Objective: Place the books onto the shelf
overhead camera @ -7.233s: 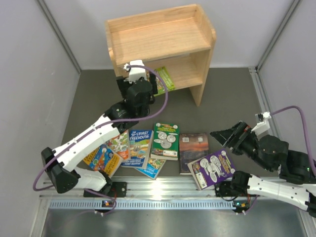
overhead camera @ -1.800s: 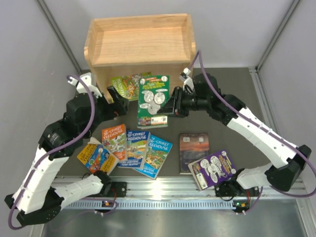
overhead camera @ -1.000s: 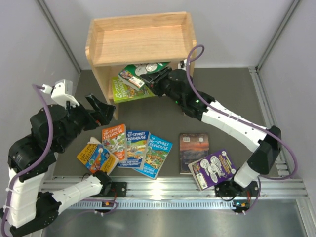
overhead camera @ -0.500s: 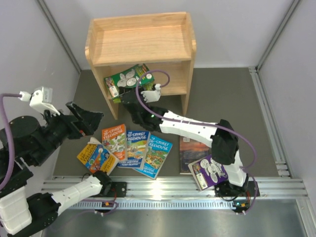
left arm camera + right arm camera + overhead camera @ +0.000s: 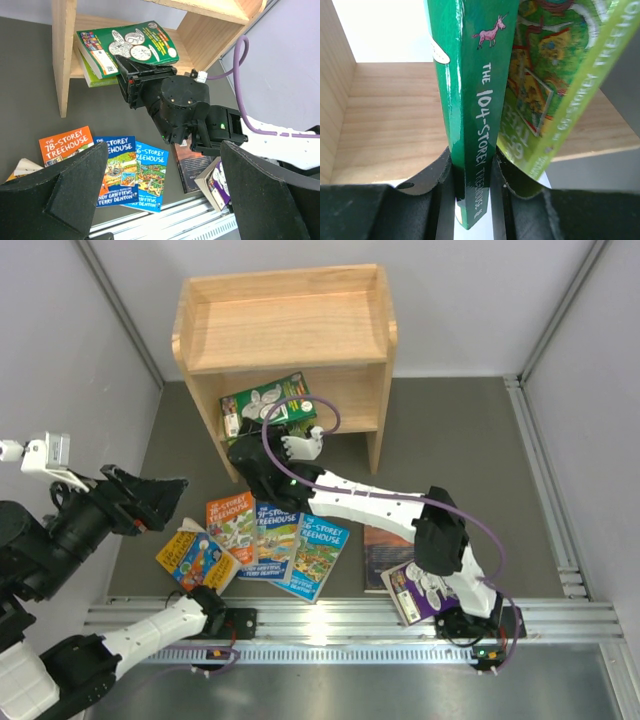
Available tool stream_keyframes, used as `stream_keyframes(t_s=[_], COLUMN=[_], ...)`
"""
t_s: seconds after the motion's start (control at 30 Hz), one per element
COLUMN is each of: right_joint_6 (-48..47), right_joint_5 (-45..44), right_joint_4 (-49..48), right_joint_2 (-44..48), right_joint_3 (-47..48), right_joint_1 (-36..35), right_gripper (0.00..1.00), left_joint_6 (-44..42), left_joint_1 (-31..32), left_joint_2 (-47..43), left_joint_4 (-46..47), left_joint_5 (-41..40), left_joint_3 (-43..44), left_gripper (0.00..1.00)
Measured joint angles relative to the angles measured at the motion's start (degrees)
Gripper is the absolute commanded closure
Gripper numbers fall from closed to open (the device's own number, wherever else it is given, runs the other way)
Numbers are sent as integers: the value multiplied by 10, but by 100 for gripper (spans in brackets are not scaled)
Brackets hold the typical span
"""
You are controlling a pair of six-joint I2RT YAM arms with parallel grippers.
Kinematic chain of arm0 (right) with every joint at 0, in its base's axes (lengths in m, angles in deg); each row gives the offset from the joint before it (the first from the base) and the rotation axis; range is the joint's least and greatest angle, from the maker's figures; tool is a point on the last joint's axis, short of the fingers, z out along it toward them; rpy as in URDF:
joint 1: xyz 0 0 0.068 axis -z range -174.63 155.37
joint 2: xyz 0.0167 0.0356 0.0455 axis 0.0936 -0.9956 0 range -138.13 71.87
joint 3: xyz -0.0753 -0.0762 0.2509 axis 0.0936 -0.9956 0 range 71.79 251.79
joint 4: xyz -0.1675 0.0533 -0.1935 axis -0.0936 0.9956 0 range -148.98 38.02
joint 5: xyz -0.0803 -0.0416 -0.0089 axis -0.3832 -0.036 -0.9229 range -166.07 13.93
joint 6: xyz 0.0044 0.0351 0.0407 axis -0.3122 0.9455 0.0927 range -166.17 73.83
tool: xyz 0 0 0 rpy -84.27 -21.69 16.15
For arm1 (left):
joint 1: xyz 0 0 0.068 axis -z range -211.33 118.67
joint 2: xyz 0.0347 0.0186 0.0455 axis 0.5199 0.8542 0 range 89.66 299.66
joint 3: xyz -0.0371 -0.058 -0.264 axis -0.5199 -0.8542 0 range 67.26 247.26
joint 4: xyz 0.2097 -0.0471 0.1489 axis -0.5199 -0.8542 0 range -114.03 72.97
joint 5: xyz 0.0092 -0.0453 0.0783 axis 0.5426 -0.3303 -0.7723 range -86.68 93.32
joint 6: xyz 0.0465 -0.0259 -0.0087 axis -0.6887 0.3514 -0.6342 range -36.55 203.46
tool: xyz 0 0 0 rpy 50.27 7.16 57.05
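The wooden shelf [image 5: 285,325] stands at the back of the table. My right gripper [image 5: 262,428] is shut on the spine of a dark green book [image 5: 266,400], holding it at the left end of the lower tier. In the right wrist view the spine [image 5: 470,100] sits clamped between both fingers [image 5: 440,175], next to a lime-green book [image 5: 555,85] on that tier. My left gripper [image 5: 160,495] hangs open and empty, high at the left. On the table lie an orange book [image 5: 230,525], two blue books [image 5: 272,540], a yellow one [image 5: 195,558], a dark brown one [image 5: 380,540] and a purple one [image 5: 428,585].
My right arm [image 5: 370,505] stretches low across the table over the lying books, partly covering the dark brown one. An aluminium rail [image 5: 330,625] runs along the near edge. Grey walls close in both sides.
The right gripper has carried the dark green book leftwards along the shelf front to the left end of the lower tier. The left arm has pulled back to the left and risen.
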Motion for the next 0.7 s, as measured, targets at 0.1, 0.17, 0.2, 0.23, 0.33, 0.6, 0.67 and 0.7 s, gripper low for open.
stream_keyframes(t_s=[0.1, 0.17, 0.2, 0.23, 0.33, 0.6, 0.67, 0.7], right_joint_6=[-11, -20, -23, -26, -33, -35, -35, -33], right_joint_5=[-7, -8, -9, -8, -10, 17, 40, 51], right_joint_4=[3, 3, 3, 4, 8, 1, 1, 2], right_joint_2=[-23, -36, -40, -42, -43, -42, -40, -38], right_joint_3=[38, 56, 62, 63, 64, 65, 65, 64], right_joint_1=[2, 2, 2, 2, 3, 7, 7, 7], right_gripper=[94, 78, 56, 48, 24, 1, 1, 2], left_joint_6=[-8, -11, -13, -16, -20, -30, -32, -33], left_joint_1=[1, 3, 5, 7, 14, 38, 45, 49], left_joint_2=[0, -1, -1, -2, -2, -2, -2, -2], left_joint_4=[0, 0, 0, 0, -1, -4, -3, -4], left_joint_5=[1, 1, 1, 1, 0, -20, -28, -34], left_joint_3=[5, 6, 7, 8, 13, 25, 26, 26], left_gripper=[1, 1, 1, 1, 1, 1, 1, 1])
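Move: The green 104-storey book, already gripped by its near spine between the right hand's fingers, has its middle about 6 cm ahead of that hand and 5 cm to its right, at roughly its height. The light-green book lies under it, about 4 cm ahead, 5 cm right and 4 cm down; the shelf's left side panel is some 5 cm ahead and 8 cm left. From the idle left hand the green book lies roughly 28 cm ahead, 9 cm right and 18 cm lower. The green book's spine is let go over the light-green book: the right hand first eases it about 1 cm deeper into the shelf and slightly left, then its fingers spread wide, one above the cover, the other low by the spine. Once open, the hand edges on towards the left side panel, some 2 cm left in all, turning slightly counter-clockwise. ##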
